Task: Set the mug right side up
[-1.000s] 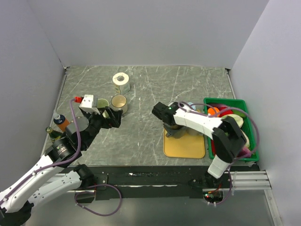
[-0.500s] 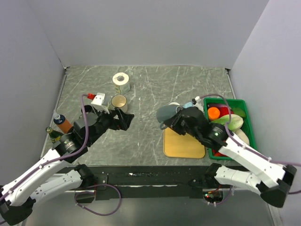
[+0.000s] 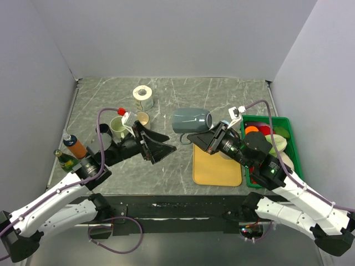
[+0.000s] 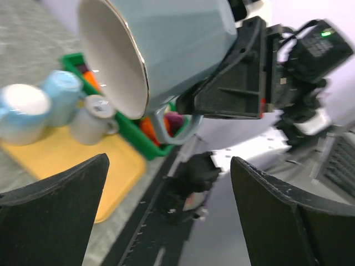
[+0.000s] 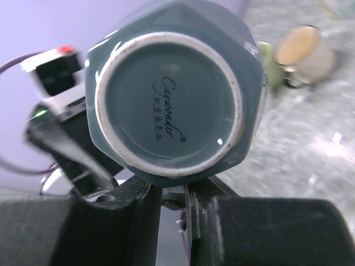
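Observation:
A blue-grey mug [image 3: 191, 119] hangs in the air above the middle of the table, lying on its side with its mouth facing left. My right gripper [image 3: 206, 138] is shut on its handle from below. In the right wrist view the mug's base [image 5: 169, 105] faces the camera, and the right gripper [image 5: 173, 205] pinches the handle just under it. My left gripper [image 3: 161, 145] stands open a little left of and below the mug's mouth. The left wrist view shows the mug's white inside [image 4: 113, 58] above the left gripper [image 4: 169, 216], nothing between its fingers.
A yellow mat [image 3: 216, 169] lies below the right arm, with small cups [image 4: 55, 100] on it. A green basket [image 3: 291, 147] of items stands at the right. A tape roll [image 3: 142, 94], a beige mug [image 3: 141, 118], a green cup [image 3: 117, 126] and bottles [image 3: 72, 145] are at the left.
The right arm has lifted the mug off the mat, carried it left and tipped it onto its side. The left arm has swung right toward the mug, staying open.

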Controlling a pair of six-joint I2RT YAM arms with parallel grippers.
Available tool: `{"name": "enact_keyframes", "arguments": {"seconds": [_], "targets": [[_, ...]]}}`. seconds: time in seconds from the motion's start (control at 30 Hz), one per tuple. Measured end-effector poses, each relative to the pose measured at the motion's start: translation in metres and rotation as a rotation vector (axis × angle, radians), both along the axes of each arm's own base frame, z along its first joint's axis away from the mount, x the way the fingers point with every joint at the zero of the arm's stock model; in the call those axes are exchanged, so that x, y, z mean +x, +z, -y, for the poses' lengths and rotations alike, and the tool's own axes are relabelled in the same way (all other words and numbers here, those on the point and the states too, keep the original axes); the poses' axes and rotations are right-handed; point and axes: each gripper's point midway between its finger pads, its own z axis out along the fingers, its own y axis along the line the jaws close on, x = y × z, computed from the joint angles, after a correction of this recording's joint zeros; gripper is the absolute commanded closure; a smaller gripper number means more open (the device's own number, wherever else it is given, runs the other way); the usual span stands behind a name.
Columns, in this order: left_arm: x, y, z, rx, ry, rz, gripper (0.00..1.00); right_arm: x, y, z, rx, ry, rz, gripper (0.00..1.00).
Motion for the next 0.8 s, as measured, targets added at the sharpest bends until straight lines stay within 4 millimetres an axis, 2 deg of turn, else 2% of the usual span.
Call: {"name": "enact_keyframes", "arguments": {"seconds": [0.33, 0.47, 0.7, 0.8], "targets": [[-0.022, 0.037, 0.022, -0.19, -0.211, -0.051, 0.01, -0.015, 0.015, -0.009, 0.105, 0.098, 0.107, 1.0], [-0.024, 0.038, 0.029, -0.216, -0.257, -0.096, 0.09, -0.019, 0.026, -0.011, 0.153, 0.119, 0.138, 1.0], [-0.028, 0.045, 0.032, -0.255, -0.296, -0.132, 0.32, -0.026, 0.038, -0.014, 0.202, 0.151, 0.18, 1.0], [-0.029, 0.049, 0.031, -0.271, -0.301, -0.126, 0.36, -0.027, 0.042, -0.014, 0.215, 0.158, 0.193, 1.0]]}}
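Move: The right hand already holds the grey-blue mug on its side by the handle, its mouth facing the left gripper. From the left hand, the handle lies about 7 cm to the right, 2 cm ahead and 2 cm higher; the mug's body is about 7 cm right, 3 cm ahead and 8 cm up, and the right fingertips 8 cm right and 1 cm ahead. From the right hand, the left gripper is 8 cm left and 1 cm back; the yellow tray is 11 cm right, 2 cm ahead and some 32 cm below. The left fingers come in around the hanging handle and start to close on it, about a third shut, with no touch plain yet. To get there the left hand rises about 5 cm and goes 3 cm right and 3 cm back, swinging clockwise. The right keeps its pinch, lifting the mug 4 cm while easing back and slightly left, its fingers tipping up. ##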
